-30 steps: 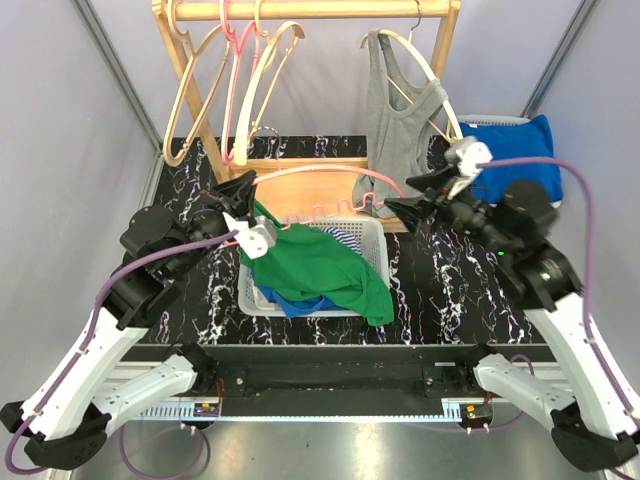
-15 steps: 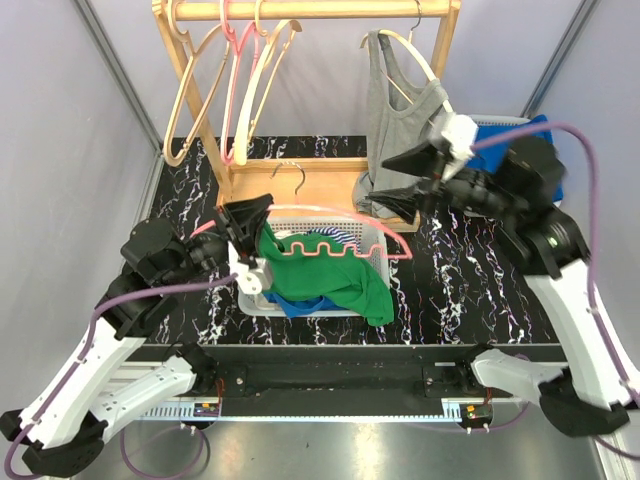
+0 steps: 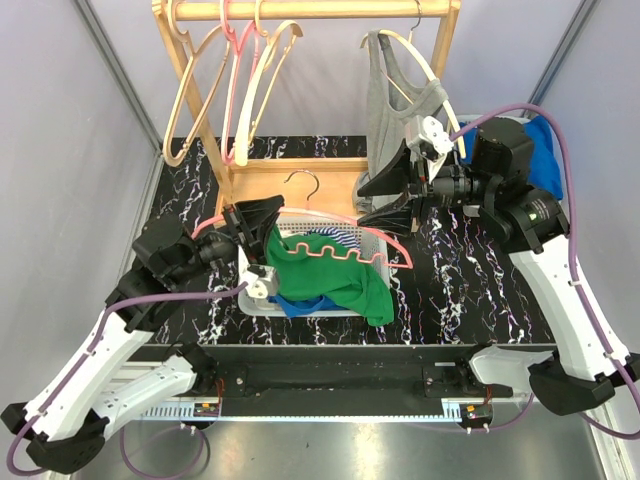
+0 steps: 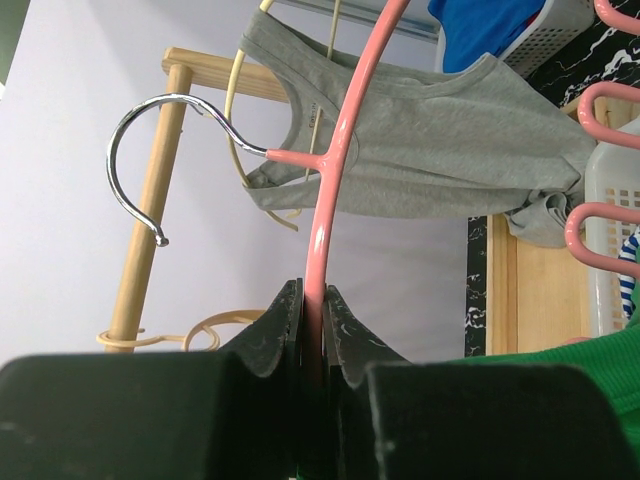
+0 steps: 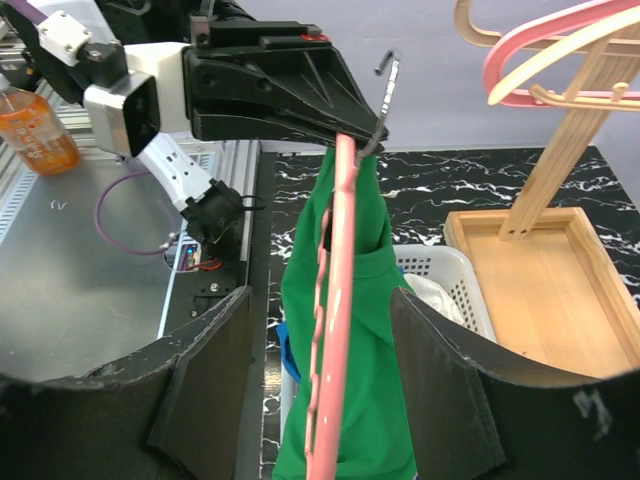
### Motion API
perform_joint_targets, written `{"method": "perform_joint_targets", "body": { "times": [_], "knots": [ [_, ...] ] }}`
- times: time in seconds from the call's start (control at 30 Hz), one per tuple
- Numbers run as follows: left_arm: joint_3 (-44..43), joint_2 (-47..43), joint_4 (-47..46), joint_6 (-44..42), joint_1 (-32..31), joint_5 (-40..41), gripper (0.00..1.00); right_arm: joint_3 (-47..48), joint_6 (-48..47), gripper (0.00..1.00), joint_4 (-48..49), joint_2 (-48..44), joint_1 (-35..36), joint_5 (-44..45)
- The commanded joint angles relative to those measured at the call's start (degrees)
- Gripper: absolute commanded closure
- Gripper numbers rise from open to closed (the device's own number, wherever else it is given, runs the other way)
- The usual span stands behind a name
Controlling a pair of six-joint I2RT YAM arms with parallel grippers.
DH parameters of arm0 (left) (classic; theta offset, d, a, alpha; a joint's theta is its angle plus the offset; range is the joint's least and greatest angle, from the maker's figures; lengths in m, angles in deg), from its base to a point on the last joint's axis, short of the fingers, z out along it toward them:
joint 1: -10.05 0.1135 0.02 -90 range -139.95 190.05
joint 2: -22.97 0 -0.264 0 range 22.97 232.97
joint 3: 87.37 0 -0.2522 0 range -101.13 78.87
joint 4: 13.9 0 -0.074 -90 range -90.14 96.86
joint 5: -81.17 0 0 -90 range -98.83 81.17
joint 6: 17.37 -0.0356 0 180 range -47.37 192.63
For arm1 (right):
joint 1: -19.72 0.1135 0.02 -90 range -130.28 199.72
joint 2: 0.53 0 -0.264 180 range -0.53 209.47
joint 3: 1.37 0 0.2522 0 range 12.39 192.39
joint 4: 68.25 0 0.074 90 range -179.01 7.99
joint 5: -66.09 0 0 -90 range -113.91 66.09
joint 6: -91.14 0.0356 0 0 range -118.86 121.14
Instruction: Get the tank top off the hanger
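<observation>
My left gripper (image 3: 268, 208) (image 4: 313, 300) is shut on the rim of a pink hanger (image 3: 330, 212) (image 4: 335, 150) (image 5: 335, 330), which it holds level above the basket. A green tank top (image 3: 330, 270) (image 5: 370, 330) still drapes from that hanger near the left gripper, and its lower part spills over the basket's front. My right gripper (image 3: 363, 208) (image 5: 320, 300) is open at the hanger's other end. In the right wrist view the hanger and the green cloth run between its fingers without touching them.
A white basket (image 3: 378, 242) (image 5: 452, 272) of clothes sits under the hanger. Behind it stands a wooden rack (image 3: 300, 10) with several empty hangers and a grey tank top (image 3: 395, 120) (image 4: 450, 140). A blue cloth (image 3: 545, 150) lies in a bin at the back right.
The left arm has brought the pink hanger and green tank top nearer, over the basket. The right gripper has swung up and left, now facing the hanger's end, jaws slightly narrower.
</observation>
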Motion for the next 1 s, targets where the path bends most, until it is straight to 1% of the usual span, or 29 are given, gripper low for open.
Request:
{"method": "perform_joint_targets", "body": {
  "times": [0.0, 0.2, 0.57, 0.67, 0.77, 0.8, 0.9, 0.97],
  "knots": [
    [-3.0, 1.1, -7.5, -0.4, -0.3, -1.9, 1.00, 0.7, 0.7, 0.35, -0.9, 0.3, 0.9, -2.6],
    [-6.0, 4.3, -9.9, 0.9, -0.3, -1.9, 1.00, 1.7, -1.0, 0.36, -3.4, 2.2, 1.7, 0.7],
    [-6.7, 3.7, -10.0, -0.5, -1.3, -2.4, 1.00, 1.4, -1.4, 0.38, -3.4, 2.9, 1.8, 1.3],
    [-7.5, 4.4, -9.9, -0.5, -1.5, -2.1, 1.00, 1.4, -1.0, 0.42, -3.3, 3.4, 1.8, 1.2],
    [-8.3, 5.0, -10.0, -0.6, -1.7, -1.9, 1.00, 1.4, -0.7, 0.48, -3.1, 3.5, 1.9, 1.8],
    [-8.5, 5.1, -10.1, -0.6, -1.9, -1.8, 1.00, 1.3, -0.5, 0.51, -3.1, 3.4, 1.8, 1.8],
    [-8.8, 5.4, -11.0, 0.3, -2.0, -1.0, 1.00, 0.7, -0.1, 0.57, -2.4, 3.3, 1.9, 2.6],
    [-9.5, 5.5, -11.0, 1.2, -2.0, -0.6, 1.00, 0.0, 0.4, 0.63, -1.5, 2.8, 1.8, 3.2]
  ]
}}
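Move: The pink hanger's free right half is what the right hand goes for: about 4 cm below it and 1 cm back, neither left nor right of it. From the left hand, which still pinches the hanger, it lies some 17 cm right, 2 cm back, about level. From the right hand, the green tank top's middle is roughly 13 cm left, 3 cm ahead and 25 cm down; the basket is 11 cm left, 7 cm ahead and 38 cm down. The pink hanger is carried up about 3.5 cm and some 2 cm to the right by the left hand, which first eases forward and right, then lifts, its pinch kept. The right hand comes down about 3 cm, slightly forward and left, to straddle the hanger's right half. Its fingers then draw in from wide to about two-fifths open around the bar, without shutting. ##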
